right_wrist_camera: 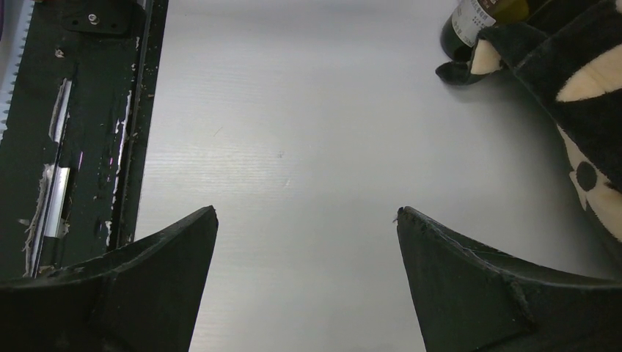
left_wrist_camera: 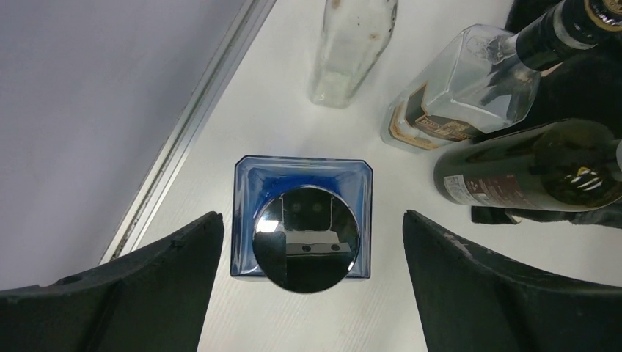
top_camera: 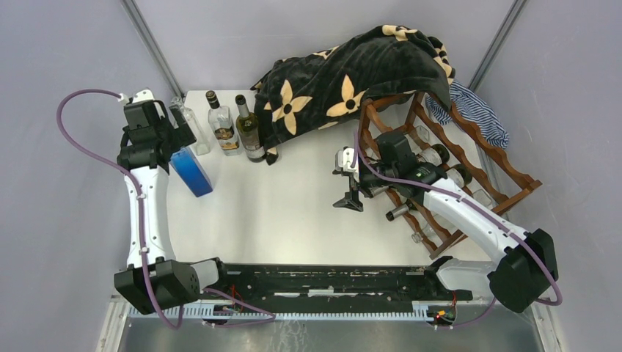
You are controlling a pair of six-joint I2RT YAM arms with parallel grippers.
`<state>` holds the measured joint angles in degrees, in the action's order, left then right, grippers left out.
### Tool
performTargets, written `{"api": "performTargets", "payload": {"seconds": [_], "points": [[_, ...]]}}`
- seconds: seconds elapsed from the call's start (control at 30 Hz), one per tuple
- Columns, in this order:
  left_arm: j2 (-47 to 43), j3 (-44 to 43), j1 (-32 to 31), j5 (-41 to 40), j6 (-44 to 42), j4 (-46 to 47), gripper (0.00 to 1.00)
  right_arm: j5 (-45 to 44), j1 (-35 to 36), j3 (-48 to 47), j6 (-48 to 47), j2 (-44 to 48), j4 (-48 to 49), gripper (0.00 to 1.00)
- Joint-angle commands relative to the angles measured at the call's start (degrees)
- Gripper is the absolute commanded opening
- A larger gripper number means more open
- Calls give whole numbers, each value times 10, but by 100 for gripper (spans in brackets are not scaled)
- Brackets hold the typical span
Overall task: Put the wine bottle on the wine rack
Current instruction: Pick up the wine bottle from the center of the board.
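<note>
A dark green wine bottle (top_camera: pixel 249 130) (left_wrist_camera: pixel 543 165) stands at the back of the table beside a labelled clear bottle (top_camera: pixel 222 125) (left_wrist_camera: pixel 462 88). A blue square bottle (top_camera: pixel 192 172) (left_wrist_camera: pixel 302 183) with a shiny black cap stands at the left. My left gripper (top_camera: pixel 182 133) (left_wrist_camera: pixel 312 213) hangs open just above it, a finger on each side of the cap, touching nothing. The reddish-brown wine rack (top_camera: pixel 506 167) stands at the right with several bottles lying in it. My right gripper (top_camera: pixel 350 192) (right_wrist_camera: pixel 306 210) is open and empty over bare table just left of the rack.
A black blanket with tan flowers (top_camera: pixel 345 73) (right_wrist_camera: pixel 587 81) drapes over the rack's far end. A striped cloth (top_camera: pixel 477 110) hangs behind it. An empty clear bottle (top_camera: pixel 189 125) (left_wrist_camera: pixel 352 44) stands at the back left. The table's left edge (left_wrist_camera: pixel 183 139) runs close to the blue bottle.
</note>
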<state>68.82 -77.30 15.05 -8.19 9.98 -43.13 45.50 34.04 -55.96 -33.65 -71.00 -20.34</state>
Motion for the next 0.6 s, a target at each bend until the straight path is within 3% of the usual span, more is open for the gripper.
{"api": "performTargets", "payload": {"seconds": [0.0, 0.3, 0.33, 0.4, 0.43, 0.5, 0.57], "points": [[14, 21, 7, 19, -1, 44, 94, 17, 2, 9, 7, -1, 27, 98], [28, 28, 9, 12, -6, 53, 73, 19, 2, 11, 4, -11, 26, 98], [29, 28, 9, 15, -8, 53, 65, 18, 3, 11, 3, -11, 26, 98], [29, 25, 9, 17, -11, 51, 32, 17, 2, 12, 2, -11, 25, 98], [26, 24, 9, 20, -12, 51, 22, 17, 2, 11, 2, -11, 24, 98], [15, 20, 9, 37, -17, 47, 9, 18, 2, 11, 2, -13, 24, 98], [-2, 15, 9, 65, -18, 41, 2, 23, 2, 11, 0, -14, 22, 98]]}}
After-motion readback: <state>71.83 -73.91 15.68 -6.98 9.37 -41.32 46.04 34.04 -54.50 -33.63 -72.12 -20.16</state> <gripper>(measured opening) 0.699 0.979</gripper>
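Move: The blue bottle stands upright practically under the left gripper, its middle about 1 cm ahead and some 12 cm below. The clear bottle is roughly 13 cm ahead of that hand, with no sideways offset; the white-labelled bottle is 13 cm ahead and 9 cm right, the green bottle 11 cm ahead and 17 cm right, all about 13 cm lower. From the right hand, the blue bottle lies some 40 cm left, 10 cm ahead and 5 cm below. The left hand sinks about 3.5 cm over the blue bottle, edging not quite 1 cm forward and tipping some 5 degrees farther down, and its wide-open fingers start to close on the way, stopping well short of shut with the pads pinching both sides of the bottle's upper body. It then stays there and keeps the pinch while the grip effort rises; the empty right hand settles down about 1.5 cm over bare board, its fingers wide open. ##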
